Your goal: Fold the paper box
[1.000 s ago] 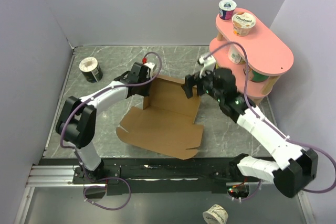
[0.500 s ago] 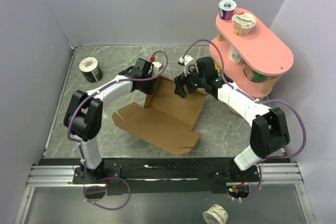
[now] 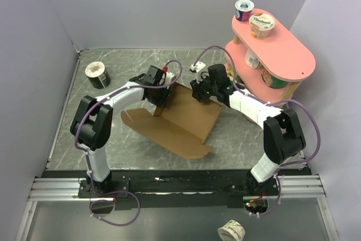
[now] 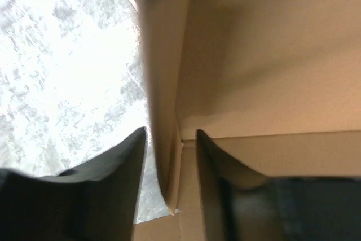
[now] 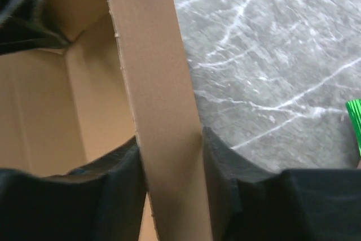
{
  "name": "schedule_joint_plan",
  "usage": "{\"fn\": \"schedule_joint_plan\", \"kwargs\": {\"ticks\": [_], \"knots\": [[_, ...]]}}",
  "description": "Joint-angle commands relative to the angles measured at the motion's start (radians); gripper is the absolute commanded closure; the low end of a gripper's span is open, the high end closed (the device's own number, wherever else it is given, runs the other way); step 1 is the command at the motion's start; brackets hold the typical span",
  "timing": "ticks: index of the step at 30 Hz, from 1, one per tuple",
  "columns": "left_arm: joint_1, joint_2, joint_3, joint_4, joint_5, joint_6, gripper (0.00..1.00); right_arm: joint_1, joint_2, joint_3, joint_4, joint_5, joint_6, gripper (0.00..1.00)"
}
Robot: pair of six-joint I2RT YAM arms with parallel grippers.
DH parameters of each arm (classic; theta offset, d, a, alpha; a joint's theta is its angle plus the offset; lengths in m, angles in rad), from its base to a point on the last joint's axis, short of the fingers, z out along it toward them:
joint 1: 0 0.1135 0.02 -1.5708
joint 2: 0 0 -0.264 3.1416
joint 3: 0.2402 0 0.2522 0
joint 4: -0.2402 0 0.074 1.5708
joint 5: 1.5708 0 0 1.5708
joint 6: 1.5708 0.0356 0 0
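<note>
The paper box [image 3: 180, 121] is a brown cardboard sheet partly raised, lying mid-table with its back and left walls standing. My left gripper [image 3: 161, 95] is at the box's back left corner. In the left wrist view it [image 4: 171, 139] straddles the upright side wall [image 4: 161, 83], open, with a gap showing beside the left finger [image 4: 132, 150]. My right gripper [image 3: 198, 91] is near the middle of the back wall. In the right wrist view it [image 5: 169, 145] is closing on a cardboard flap [image 5: 152, 66], still partly open, with a finger on either side of it.
A pink two-level shelf [image 3: 287, 55] stands at the back right, with yogurt cups [image 3: 262, 25] on top and more beneath. A small round tub [image 3: 97, 74] sits at the back left. Another cup [image 3: 232, 231] lies below the table's front rail. Grey walls surround the table.
The right gripper reached further left to the back wall and is closing on its flap. The left gripper loosened its hold on the side wall. The box stayed about where it was and stands more upright.
</note>
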Motion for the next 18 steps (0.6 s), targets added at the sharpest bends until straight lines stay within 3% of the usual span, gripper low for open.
{"fn": "schedule_joint_plan", "kwargs": {"ticks": [1, 4, 8, 18], "knots": [[-0.005, -0.093, -0.004, 0.040, 0.016, 0.006, 0.50, -0.007, -0.005, -0.019, 0.085, 0.038, 0.028, 0.62], [-0.005, -0.107, -0.001, 0.051, 0.033, 0.001, 0.40, -0.009, 0.021, -0.005, 0.065, 0.027, 0.048, 0.88], [0.001, -0.143, 0.019, 0.080, 0.041, 0.003, 0.04, -0.010, 0.042, -0.004, 0.040, 0.018, 0.087, 0.92], [0.101, -0.175, 0.240, 0.174, -0.020, -0.117, 0.04, -0.007, 0.015, -0.111, 0.103, 0.049, 0.227, 0.89]]}}
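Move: Between the right hand's half-open fingers stands the upper edge of the box's right wall, about 1 cm below the hand point; the tray's middle lies roughly 8 cm back, 4 cm left and 6 cm down, the green bag some 5 cm ahead, 13 cm right and 9 cm lower. The left hand straddles the box's left wall, practically at its hand point, with the lid flap's middle about 11 cm back, 3 cm right and a little lower. Closing on the right wall, the right hand pinches its edge, then carries that side of the box down about 5 cm, drawing slightly back late on and tipping its fingers about 10 degrees further down. Meanwhile the left hand opens wide and comes free of the left wall, rising some 12 cm with a late swing forward of about 5 cm, its fingers tilting up and outward. ##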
